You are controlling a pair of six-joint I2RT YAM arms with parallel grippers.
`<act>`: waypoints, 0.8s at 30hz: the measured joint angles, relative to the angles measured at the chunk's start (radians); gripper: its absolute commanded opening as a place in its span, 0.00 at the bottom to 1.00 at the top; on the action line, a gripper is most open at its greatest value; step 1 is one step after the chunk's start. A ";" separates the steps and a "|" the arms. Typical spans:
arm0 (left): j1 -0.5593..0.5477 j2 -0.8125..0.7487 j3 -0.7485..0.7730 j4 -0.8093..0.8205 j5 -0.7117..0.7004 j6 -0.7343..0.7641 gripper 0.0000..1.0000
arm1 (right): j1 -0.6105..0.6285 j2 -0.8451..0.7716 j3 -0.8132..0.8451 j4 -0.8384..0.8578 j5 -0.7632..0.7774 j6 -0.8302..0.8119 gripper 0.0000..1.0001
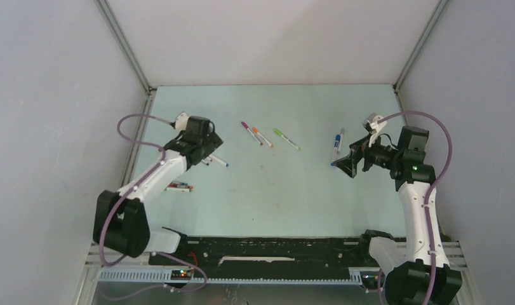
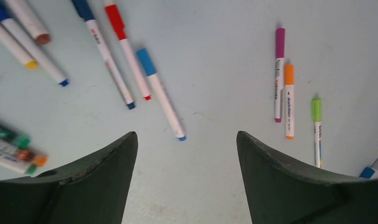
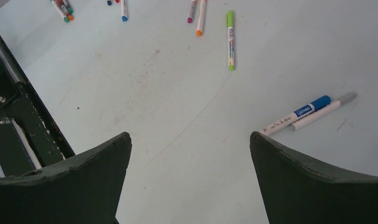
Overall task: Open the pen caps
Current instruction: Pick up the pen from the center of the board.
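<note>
Thin white pens lie capped on the pale table. My left gripper [image 2: 186, 135] hovers open over bare table, just short of a pen with a blue cap [image 2: 146, 61]; a red-capped pen [image 2: 127, 51] and a dark-blue-capped pen [image 2: 103, 51] lie beside it. Magenta [image 1: 248, 130], orange [image 1: 262, 137] and green [image 1: 286, 138] pens lie mid-table. My right gripper [image 3: 190, 135] is open and empty, its right finger next to the blue-capped pen [image 3: 296, 113] and the grey-capped pen [image 3: 322, 111]. In the top view the left gripper [image 1: 200, 143] and right gripper [image 1: 347, 164] face each other across the table.
More pens lie in a bunch near the left wall [image 1: 178, 187] and at the left wrist view's upper left [image 2: 19, 42]. Grey walls enclose the table on three sides. A black rail [image 1: 274, 251] runs along the near edge between the arm bases.
</note>
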 measured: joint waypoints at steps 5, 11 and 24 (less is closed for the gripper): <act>-0.073 0.172 0.147 -0.087 -0.054 -0.124 0.77 | 0.014 0.006 0.000 -0.005 0.019 -0.015 1.00; -0.108 0.341 0.267 -0.192 -0.098 -0.194 0.72 | 0.014 0.007 0.000 -0.005 0.040 -0.019 1.00; -0.112 0.441 0.271 -0.206 -0.091 -0.225 0.49 | 0.014 0.018 0.000 -0.005 0.066 -0.019 1.00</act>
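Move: Below the left hand, some 12 cm down, lies the blue-capped pen, its middle about 4 cm ahead and 1 cm left. The red-capped pen is roughly 7 cm ahead and 8 cm left of that hand, the dark-blue-capped one 5 cm ahead and 10 cm left; the purple-capped pen lies about 15 cm ahead and 16 cm right. From the right hand the blue-capped pen is about 56 cm left, 10 cm ahead and 22 cm lower. Sinking about 7 cm in all towards the plug end of the blue-capped pen, the left hand first also slips 4 cm right and a little forward, then goes practically straight down. The fingers tip some 15 degrees further towards the table and draw in from wide to about half open, still above the pen without touching. ##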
